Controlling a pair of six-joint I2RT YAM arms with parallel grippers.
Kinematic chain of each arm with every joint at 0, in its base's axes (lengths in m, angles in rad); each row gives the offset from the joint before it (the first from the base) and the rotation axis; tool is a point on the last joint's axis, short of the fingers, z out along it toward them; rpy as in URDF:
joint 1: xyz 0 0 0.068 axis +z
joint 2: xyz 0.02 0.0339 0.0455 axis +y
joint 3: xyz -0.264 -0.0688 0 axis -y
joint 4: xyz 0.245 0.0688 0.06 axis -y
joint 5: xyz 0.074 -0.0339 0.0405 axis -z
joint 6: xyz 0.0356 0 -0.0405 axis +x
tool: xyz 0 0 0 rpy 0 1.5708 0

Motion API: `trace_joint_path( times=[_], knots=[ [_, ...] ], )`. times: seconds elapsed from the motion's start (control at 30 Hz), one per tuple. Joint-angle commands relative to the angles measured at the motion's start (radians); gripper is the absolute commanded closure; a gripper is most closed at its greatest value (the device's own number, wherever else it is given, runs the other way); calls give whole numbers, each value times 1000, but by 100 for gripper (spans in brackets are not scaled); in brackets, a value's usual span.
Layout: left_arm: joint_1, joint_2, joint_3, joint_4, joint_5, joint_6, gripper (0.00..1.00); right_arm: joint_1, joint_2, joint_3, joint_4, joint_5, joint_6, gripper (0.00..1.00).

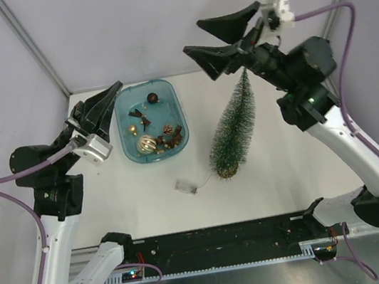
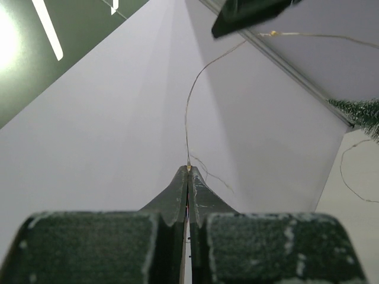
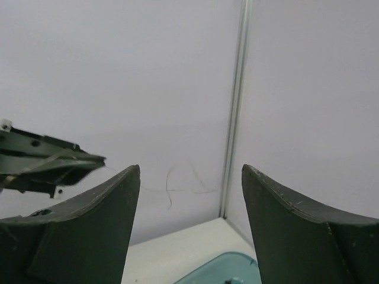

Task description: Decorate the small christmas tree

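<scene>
The small christmas tree (image 1: 234,126) stands upright on the white table, right of the blue tray (image 1: 168,95); its tip also shows in the left wrist view (image 2: 362,113). My left gripper (image 1: 115,89) is raised left of the tray and is shut (image 2: 188,168) on a thin light wire (image 2: 187,118). The wire rises from my fingertips toward my right gripper's finger (image 2: 251,13). My right gripper (image 1: 192,37) is open and empty, held high above the tree top (image 3: 190,168). A loop of the wire (image 3: 169,190) hangs in front of it.
The tray holds several small ornaments, among them a gold ball (image 1: 147,144) and pine cones (image 1: 167,129). A small clear battery box (image 1: 186,186) lies on the table by the tree's base (image 1: 227,173). White walls with a corner post (image 3: 234,118) close in the table.
</scene>
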Motion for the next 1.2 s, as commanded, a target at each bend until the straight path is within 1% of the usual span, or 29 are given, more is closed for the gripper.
trace_joint_path(
  times=[0.0, 0.13, 0.33, 0.9, 0.97, 1.03, 1.17],
  knots=[
    [-17, -11, -2, 40, 19, 23, 100, -15, 102, 46, -33, -113, 59, 27],
    [-21, -15, -4, 40, 20, 27, 100, -23, 151, 55, -69, -127, 30, 27],
    [-24, -16, -6, 41, 31, 26, 100, -41, 206, 77, -51, -166, 67, 27],
    [-52, -15, 21, 40, 58, -2, 100, -8, 303, 142, -68, -210, -32, 32],
    [-56, -15, 20, 39, 61, -5, 100, 1, 308, 145, -64, -214, -36, 34],
    [-59, -15, 19, 39, 61, -6, 100, 10, 316, 156, -70, -217, -42, 41],
    [-62, -16, 17, 39, 60, -9, 100, 14, 323, 160, -81, -220, -50, 62]
  ],
)
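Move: The loose tail of the light wire, which my closed left fingers still hold up, hangs about 10 cm to my right hand's left, some 7 cm ahead and 10 cm below. The christmas tree stands nearly beneath that hand, about 5 cm to its right and 2 cm back, its middle some 45 cm down; the ornament tray is roughly 17 cm ahead, 16 cm left and 60 cm down. From my left hand, the tail is about 7 cm ahead, 7 cm right and 3 cm lower. I swoop my open right hand down, left and forward towards the dangling wire, then creep further left and slightly down, about 16 cm away in all, tipping the fingertips some 15 degrees lower. Near the wire I begin narrowing the fingers around it, still partly open. My left hand keeps its pinch and drifts 2 to 3 cm back and right, presenting the wire. ##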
